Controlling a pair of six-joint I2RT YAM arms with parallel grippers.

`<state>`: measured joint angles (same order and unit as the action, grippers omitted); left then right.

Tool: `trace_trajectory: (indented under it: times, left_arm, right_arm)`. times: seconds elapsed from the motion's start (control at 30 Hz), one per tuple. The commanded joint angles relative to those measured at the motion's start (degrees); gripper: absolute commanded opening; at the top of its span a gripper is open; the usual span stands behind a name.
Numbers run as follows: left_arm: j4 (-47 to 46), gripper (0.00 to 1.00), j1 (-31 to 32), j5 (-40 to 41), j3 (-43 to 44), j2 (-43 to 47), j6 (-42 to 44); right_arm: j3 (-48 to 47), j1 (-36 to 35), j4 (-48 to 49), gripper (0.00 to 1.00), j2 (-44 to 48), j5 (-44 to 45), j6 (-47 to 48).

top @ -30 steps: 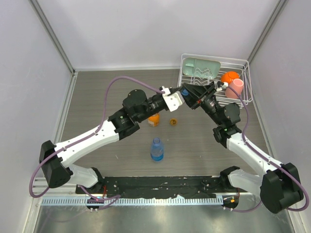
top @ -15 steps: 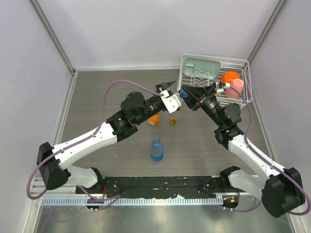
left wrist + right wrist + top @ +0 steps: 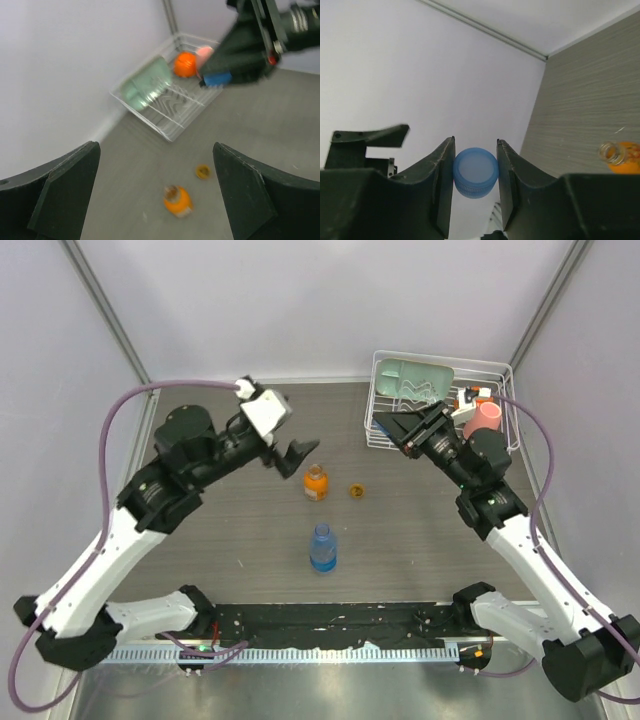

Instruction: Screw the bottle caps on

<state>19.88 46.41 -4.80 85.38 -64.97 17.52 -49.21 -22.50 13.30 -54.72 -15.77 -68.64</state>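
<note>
My right gripper point(image 3: 475, 142) is shut on the blue cap point(image 3: 475, 172), held in the air in front of the rack. The same cap point(image 3: 217, 79) shows in the left wrist view at the tips of the right gripper point(image 3: 240, 50). My left gripper point(image 3: 295, 455) hangs open and empty above the squat orange bottle point(image 3: 316, 482), whose neck is uncapped point(image 3: 178, 200). The small orange cap point(image 3: 356, 490) lies on the table just right of that bottle. The taller clear bottle point(image 3: 322, 548) with its blue label stands nearer the arm bases, uncapped.
A white wire rack point(image 3: 505, 445) stands at the back right. It holds a pale green dish point(image 3: 415, 375), a pink cup point(image 3: 483, 420) and an orange ball point(image 3: 184, 64). Grey walls close in the table on three sides.
My left gripper has opened and swung back to the left. The right gripper keeps the cap and has drawn slightly back towards the rack.
</note>
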Motion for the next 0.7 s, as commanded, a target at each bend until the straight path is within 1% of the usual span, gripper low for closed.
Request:
trace_trajectory:
  times: [0.0, 0.03, 0.07, 0.1, 0.13, 0.17, 0.27, 0.4, 0.5, 0.6, 0.63, 0.67]
  left_arm:
    - [16.72, 1.0, -4.22, -17.7, -11.95, 8.84, -12.76]
    - [14.07, 1.0, -4.31, -18.14, -20.26, 11.24, -13.73]
    - [11.18, 1.0, -4.31, -18.75, -23.82, 13.97, -14.52]
    - [6.01, 0.99, -4.31, -18.76, -26.73, 17.04, -15.92]
    - [4.57, 1.0, -4.31, -19.11, -29.89, 17.68, -17.15]
    - [4.12, 1.0, -4.31, -21.02, -30.53, 17.77, -18.91]
    - [2.8, 1.0, -4.31, -22.88, -31.94, 16.11, -20.59]
    - [-3.34, 1.0, -4.31, -24.02, -34.58, 15.05, -21.03]
    - [-3.97, 1.0, -4.4, -26.22, -35.54, 13.82, -21.03]
    - [-6.86, 1.0, -4.31, -28.95, -37.3, 13.73, -21.9]
    - [-7.31, 1.0, -4.31, -30.87, -37.48, 13.73, -22.17]
    - [-7.66, 1.0, -4.31, -31.84, -37.57, 13.12, -22.44]
  right_arm:
    - [-6.07, -0.26, -11.26, 0.16, 2.68, 4.08, 13.96]
    - [-6.77, -0.26, -11.8, 0.17, 2.77, 4.43, 15.45]
    - [-7.04, -0.26, -12.59, 0.17, 3.04, 4.52, 15.99]
    - [-7.21, -0.26, -12.86, 0.18, 3.04, 4.61, 16.34]
    - [-7.48, -0.26, -12.86, 0.18, 3.13, 4.78, 16.78]
    - [-7.39, -0.35, -12.95, 0.18, 3.48, 4.96, 16.87]
    - [-6.87, -0.17, -12.86, 0.18, 4.0, 5.48, 16.96]
    - [-5.81, -0.26, -12.86, 0.18, 5.41, 6.36, 16.96]
    - [-5.55, -0.26, -12.86, 0.19, 5.76, 6.54, 17.31]
    - [-5.81, -0.17, -12.86, 0.19, 6.03, 6.72, 17.93]
    - [-5.81, -0.26, -12.86, 0.19, 6.11, 6.72, 18.19]
    - [-5.81, -0.17, -14.43, 0.19, 6.12, 6.72, 18.37]
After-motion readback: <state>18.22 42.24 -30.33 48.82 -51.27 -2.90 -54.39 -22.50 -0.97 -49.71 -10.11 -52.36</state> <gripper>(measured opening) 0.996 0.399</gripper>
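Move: From the empty left hand the blue bottle stands about 6 cm back, 5 cm to the right and some 38 cm below. The orange bottle is roughly 17 cm farther out than the blue one, and the yellow cap lies about 10 cm right of the orange bottle. For the right hand, holding the blue cap, the blue bottle is about 11 cm back, 13 cm left and 31 cm down. Open left hand sinks about 20 cm and back towards the blue bottle, tipping down; right keeps the cap. ##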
